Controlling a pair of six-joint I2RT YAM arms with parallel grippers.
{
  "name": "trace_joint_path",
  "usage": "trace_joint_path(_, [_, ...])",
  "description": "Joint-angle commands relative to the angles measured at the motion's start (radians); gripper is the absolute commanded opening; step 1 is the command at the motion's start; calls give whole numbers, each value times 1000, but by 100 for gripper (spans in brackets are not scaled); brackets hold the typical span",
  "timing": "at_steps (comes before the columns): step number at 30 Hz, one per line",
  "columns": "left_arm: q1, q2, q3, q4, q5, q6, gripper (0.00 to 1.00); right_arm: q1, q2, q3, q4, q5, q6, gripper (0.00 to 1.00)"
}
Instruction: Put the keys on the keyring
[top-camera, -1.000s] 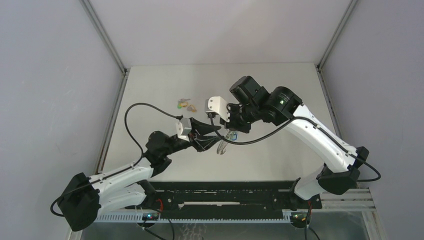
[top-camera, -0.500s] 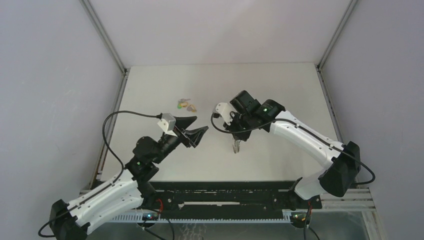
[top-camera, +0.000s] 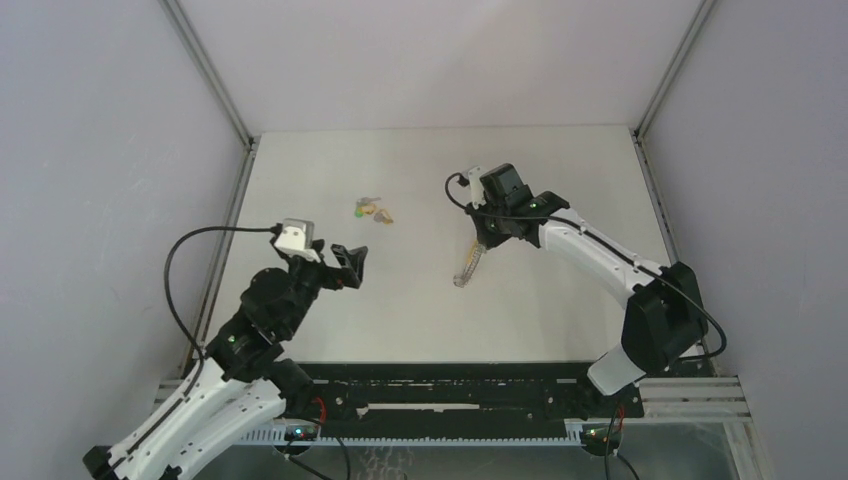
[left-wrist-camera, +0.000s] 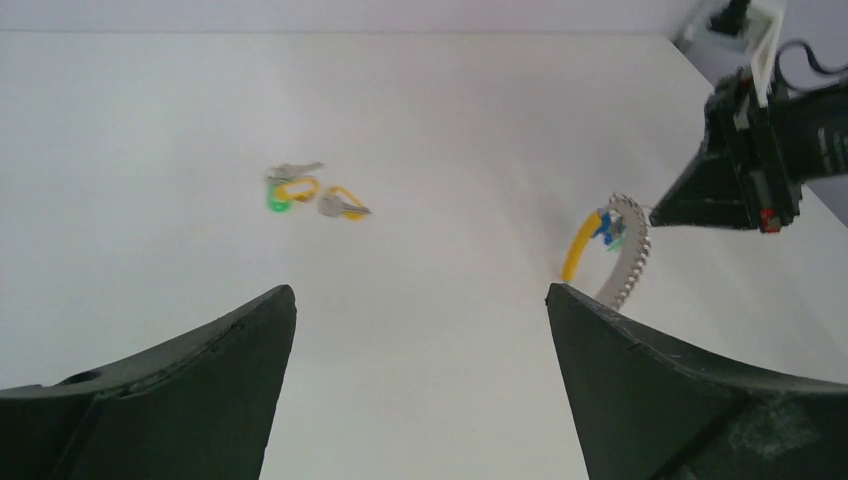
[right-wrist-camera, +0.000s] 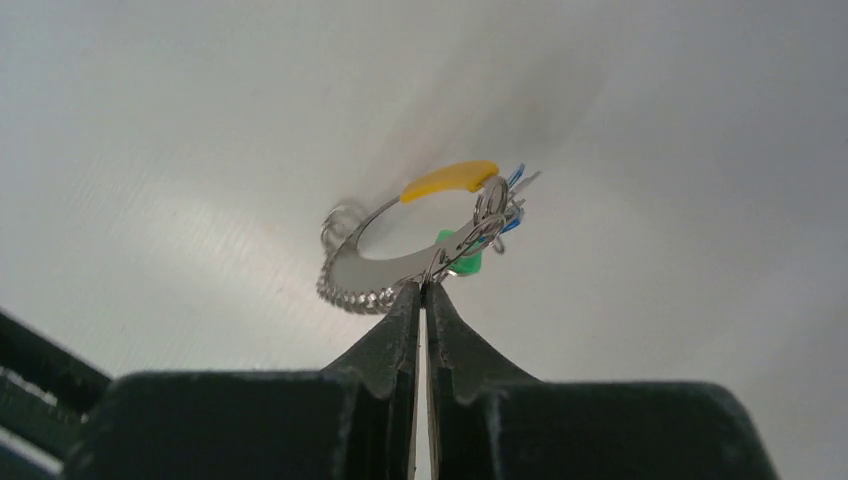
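My right gripper (right-wrist-camera: 420, 288) is shut on the edge of the keyring (right-wrist-camera: 375, 268), a silvery ribbed ring with a yellow section. A green-headed key (right-wrist-camera: 462, 262) and a blue one (right-wrist-camera: 510, 215) hang on the ring beside the fingertips. From above, the right gripper (top-camera: 487, 238) holds the keyring (top-camera: 467, 268) low over the table's middle. Loose keys (top-camera: 372, 210) with green and yellow heads lie to the far left of it. My left gripper (top-camera: 350, 262) stands open and empty, well left of the ring. In the left wrist view, the keys (left-wrist-camera: 305, 192) and the keyring (left-wrist-camera: 628, 262) lie beyond its fingertips (left-wrist-camera: 250, 340).
The white table (top-camera: 560, 180) is walled by grey panels on the left, right and back. A black rail (top-camera: 450, 385) with both arm bases runs along the near edge. The left arm's cable (top-camera: 190, 250) loops beside the left wall.
My left gripper has let go, opened wide and pulled back to the left. The right gripper has carried the keyring to the right and farther back, lower over the table.
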Motion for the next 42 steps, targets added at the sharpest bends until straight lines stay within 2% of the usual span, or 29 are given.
trace_joint_path(1, [68,-29,167,-215,-89,61,100,-39,46,-13,170,61,87,0])
trace_joint_path(4, [94,-49,197,-254,-124,150,100,-72,60,-75,247,44,120,0])
trace_joint_path(9, [133,-72,133,-177,-131,210,100,-119,91,-145,353,46,162,0])
trace_joint_path(12, [249,-68,128,-178,-40,176,100,-157,101,-182,398,72,190,0])
trace_joint_path(17, [397,-106,98,-155,32,145,100,-213,105,-236,445,84,218,6])
trace_joint_path(24, [427,-151,87,-150,38,133,100,-242,56,-308,488,112,256,23])
trace_joint_path(31, [425,-240,87,-165,-18,96,100,-282,-210,-416,497,156,286,41])
trace_joint_path(42, [425,-441,54,-199,-73,91,100,-367,-839,-486,323,228,226,59])
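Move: The right hand, some 13 cm above the table, holds the keyring in its shut fingers. The bare table spot where the ring will lie is about 2 cm ahead, 5 cm to the right and 13 cm below. The loose keys lie roughly 15 cm ahead of that hand and 21 cm to its left, down on the table. From the empty left hand that same spot is about 9 cm ahead, 29 cm to the right and 25 cm below. The right fingers lay the keyring on the table and let go: the hand sinks about 10 cm while drifting right and forward, turning clockwise and opening near the bottom. Then it climbs nearly 20 cm, carrying on right and drawing back, fingers tipping up, half open. Meanwhile the wide-open left hand swings some 14 cm left, away from the keyring, rising and finally backing off as it turns counter-clockwise. ##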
